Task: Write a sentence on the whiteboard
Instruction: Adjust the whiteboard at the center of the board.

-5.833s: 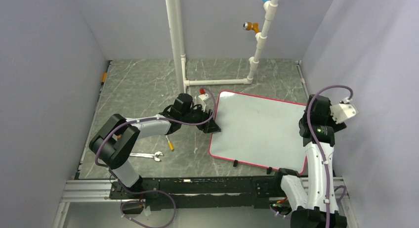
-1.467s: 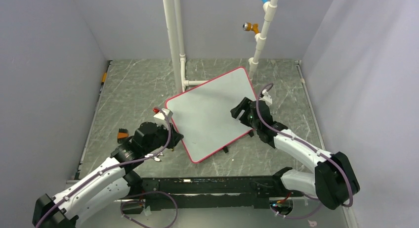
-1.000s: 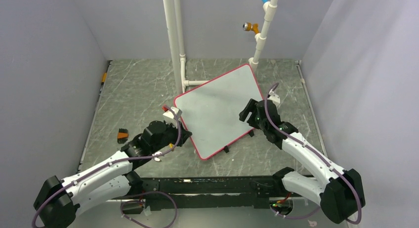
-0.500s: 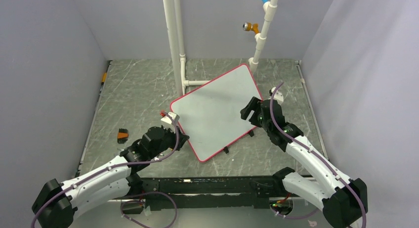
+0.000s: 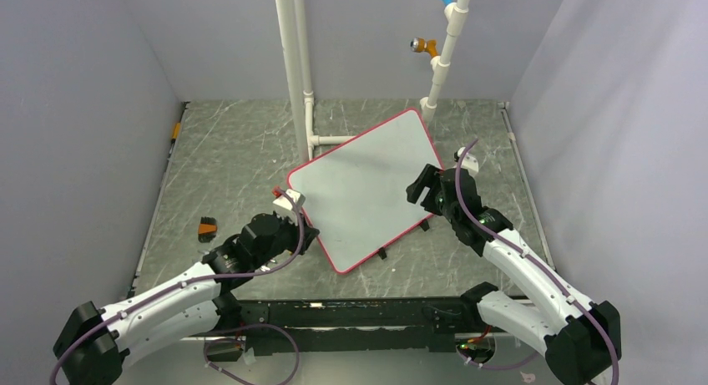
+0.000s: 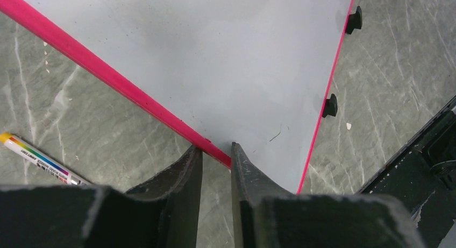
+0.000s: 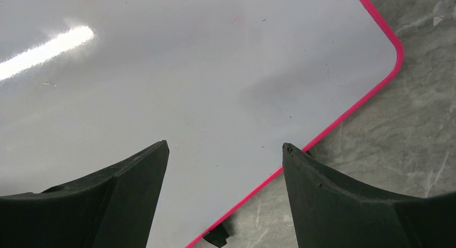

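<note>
The whiteboard (image 5: pixel 363 184) lies flat on the marble floor, turned diagonally, with a thin red-pink frame and black feet. Its face (image 7: pixel 188 70) is blank; no sentence shows on it. My left gripper (image 5: pixel 307 232) is at the board's near-left edge. In the left wrist view its jaws (image 6: pixel 216 151) stand nearly together, pinching the red frame of the whiteboard (image 6: pixel 226 59) between their tips. My right gripper (image 5: pixel 422 189) hovers open over the board's right edge, and the frame runs between its wide-spread fingers (image 7: pixel 226 146).
A rainbow-labelled marker (image 6: pixel 37 159) lies on the floor left of the left gripper. A small orange-and-black object (image 5: pixel 206 230) sits further left. White pipes (image 5: pixel 292 68) rise at the back, and the board's far corner nearly touches the right pipe's base (image 5: pixel 427 109).
The board has been swung from lying square at the right to a diagonal in the middle. In the last second it slid slightly left and nearer with the left gripper; the right gripper stayed open.
</note>
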Controlling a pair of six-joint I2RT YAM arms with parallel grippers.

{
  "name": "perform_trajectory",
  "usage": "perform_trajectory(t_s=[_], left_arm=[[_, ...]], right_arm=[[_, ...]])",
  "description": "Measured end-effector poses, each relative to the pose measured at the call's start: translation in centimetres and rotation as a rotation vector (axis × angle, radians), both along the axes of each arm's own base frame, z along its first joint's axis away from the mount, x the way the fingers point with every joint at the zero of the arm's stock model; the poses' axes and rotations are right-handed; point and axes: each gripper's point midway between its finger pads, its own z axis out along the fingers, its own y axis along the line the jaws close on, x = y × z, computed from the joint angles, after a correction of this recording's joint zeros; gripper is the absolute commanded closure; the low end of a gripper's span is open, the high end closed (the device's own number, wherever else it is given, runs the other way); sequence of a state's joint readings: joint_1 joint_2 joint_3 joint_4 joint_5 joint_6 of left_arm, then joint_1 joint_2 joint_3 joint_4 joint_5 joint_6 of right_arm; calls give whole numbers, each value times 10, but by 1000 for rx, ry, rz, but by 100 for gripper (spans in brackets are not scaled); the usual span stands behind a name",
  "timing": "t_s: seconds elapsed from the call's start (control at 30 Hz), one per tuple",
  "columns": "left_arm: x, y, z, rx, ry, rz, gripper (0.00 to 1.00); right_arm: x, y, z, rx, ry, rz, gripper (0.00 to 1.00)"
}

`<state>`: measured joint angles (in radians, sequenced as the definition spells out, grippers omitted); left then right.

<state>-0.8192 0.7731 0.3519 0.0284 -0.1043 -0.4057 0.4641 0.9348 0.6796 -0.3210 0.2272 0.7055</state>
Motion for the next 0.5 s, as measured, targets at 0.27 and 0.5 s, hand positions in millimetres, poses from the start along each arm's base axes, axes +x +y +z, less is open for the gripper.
perform_trajectory(t_s=[0.27, 0.5], left_arm=[[1, 12, 5, 51, -30, 27, 58], [1, 19, 11, 61, -47, 47, 44]], right_arm=[[-3, -2, -3, -16, 17, 2, 18], [-3, -2, -2, -16, 14, 1, 18]])
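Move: The left fingers still have the whiteboard's left edge between them; the board's middle lies about 11 cm ahead and 15 cm to the right, nearly level with the hand. The marker lies roughly 9 cm to the left of this hand and 2 cm farther out, some 4 cm lower, and the board's left black clip is about 17 cm right and 3 cm back. From the idle right hand, the board's middle is about 5 cm ahead, 10 cm left and 7 cm below. The left hand lets go of the whiteboard's left edge, its fingers spreading from about a quarter to about half open. As they open it backs off some 2 cm to the left, away from the board's middle and towards the marker's side, also rising about 1 cm with a slight roll and tilt of roughly 5 degrees that lifts the fingertips. ##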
